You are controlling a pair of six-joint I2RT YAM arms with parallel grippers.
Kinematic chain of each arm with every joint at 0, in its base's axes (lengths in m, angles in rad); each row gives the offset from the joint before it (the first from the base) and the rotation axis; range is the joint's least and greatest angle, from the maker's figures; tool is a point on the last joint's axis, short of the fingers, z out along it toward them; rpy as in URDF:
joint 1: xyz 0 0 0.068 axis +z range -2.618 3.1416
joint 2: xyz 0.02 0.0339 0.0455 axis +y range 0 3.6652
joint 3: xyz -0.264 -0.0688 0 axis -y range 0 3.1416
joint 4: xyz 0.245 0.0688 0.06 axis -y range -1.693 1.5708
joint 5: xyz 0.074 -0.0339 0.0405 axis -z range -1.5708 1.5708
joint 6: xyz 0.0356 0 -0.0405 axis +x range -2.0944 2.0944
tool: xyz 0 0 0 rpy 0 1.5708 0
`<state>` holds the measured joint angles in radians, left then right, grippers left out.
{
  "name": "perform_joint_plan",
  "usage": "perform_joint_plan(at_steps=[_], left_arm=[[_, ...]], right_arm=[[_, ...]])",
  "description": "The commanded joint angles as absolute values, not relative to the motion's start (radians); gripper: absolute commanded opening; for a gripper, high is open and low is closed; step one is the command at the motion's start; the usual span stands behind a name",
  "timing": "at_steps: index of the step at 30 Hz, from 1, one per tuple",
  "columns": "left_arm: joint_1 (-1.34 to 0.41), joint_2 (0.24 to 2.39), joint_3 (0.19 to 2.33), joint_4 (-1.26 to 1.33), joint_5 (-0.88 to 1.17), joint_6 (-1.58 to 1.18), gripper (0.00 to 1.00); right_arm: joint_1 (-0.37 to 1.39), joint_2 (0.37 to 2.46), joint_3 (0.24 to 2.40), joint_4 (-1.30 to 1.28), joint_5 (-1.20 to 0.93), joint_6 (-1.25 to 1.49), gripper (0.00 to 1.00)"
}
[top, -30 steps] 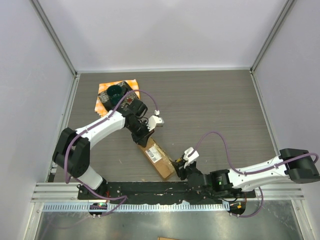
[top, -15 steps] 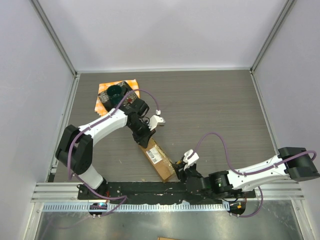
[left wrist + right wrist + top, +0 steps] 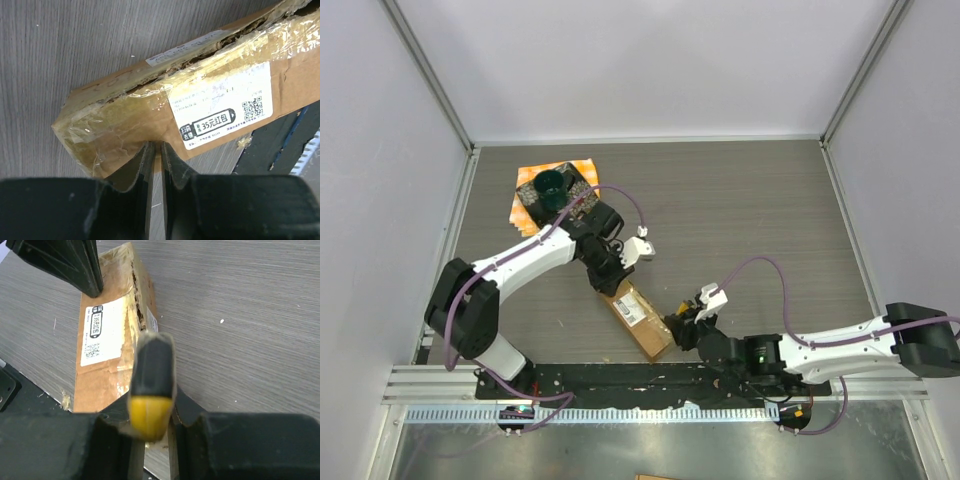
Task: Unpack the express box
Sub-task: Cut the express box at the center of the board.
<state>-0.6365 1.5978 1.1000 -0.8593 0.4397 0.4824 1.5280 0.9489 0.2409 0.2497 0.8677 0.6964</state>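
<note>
The express box (image 3: 638, 318) lies slantwise on the table near the front edge, a brown carton with a white label (image 3: 222, 117) and shiny tape; its long seam looks torn. My left gripper (image 3: 613, 278) is at the box's far end. Its jaws (image 3: 155, 145) are only a narrow slit apart, tips against the carton's edge, with nothing between them. My right gripper (image 3: 682, 330) is at the box's near end, shut on a black-and-yellow cutter (image 3: 152, 370). The cutter's tip points at the taped seam of the box (image 3: 107, 340). The left fingers (image 3: 75, 265) show beyond the box.
A dark green dish (image 3: 552, 185) sits on an orange cloth (image 3: 582, 165) at the back left, behind the left arm. The black base rail (image 3: 620, 378) runs just in front of the box. Grey walls enclose the table on three sides.
The left jaws have parted a little and the left wrist has shifted slightly right. The right wrist has turned a bit by the box's near end. The box has not moved.
</note>
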Motion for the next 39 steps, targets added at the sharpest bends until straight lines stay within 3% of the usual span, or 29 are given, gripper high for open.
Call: perform_joint_plan(at_steps=[1,10,24,39], left_arm=[[-0.676,1.684,1.014,-0.870,0.239,0.545,0.17],[-0.695,1.672,1.250,-0.986,0.394,0.358,0.21],[-0.804,1.651,1.194,-1.000,0.528,0.242,0.22],[-0.972,1.646,1.037,-0.979,0.281,0.396,0.18]], right_arm=[[1.479,1.006,0.235,0.347,0.816,0.644,0.01],[1.480,1.028,0.229,0.361,0.810,0.647,0.01],[1.480,1.078,0.253,0.370,0.792,0.640,0.01],[1.436,1.083,0.264,0.265,0.831,0.742,0.01]])
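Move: The left fingertips rest on the far part of the express box. The box's middle lies about 6 cm back, 5 cm right and 3 cm below them, and its white label about 3 cm back and 4 cm right, slightly below. The cutter stands some 14 cm right and 4 cm back of the left hand, slightly above it. From the right hand, which grips that cutter, the box's middle is about 8 cm left, roughly level in reach, and 4 cm below. The left hand, fingers still nearly shut, comes free of the box's far part, lifting about 2 cm, then swings back some 7 cm and right about 4 cm over the label towards the right hand, sinking a little to set its tips down by the label's near end. Meanwhile the right hand keeps its grip on the cutter at the box's near right edge, easing only about a centimetre each forward, left and down. ##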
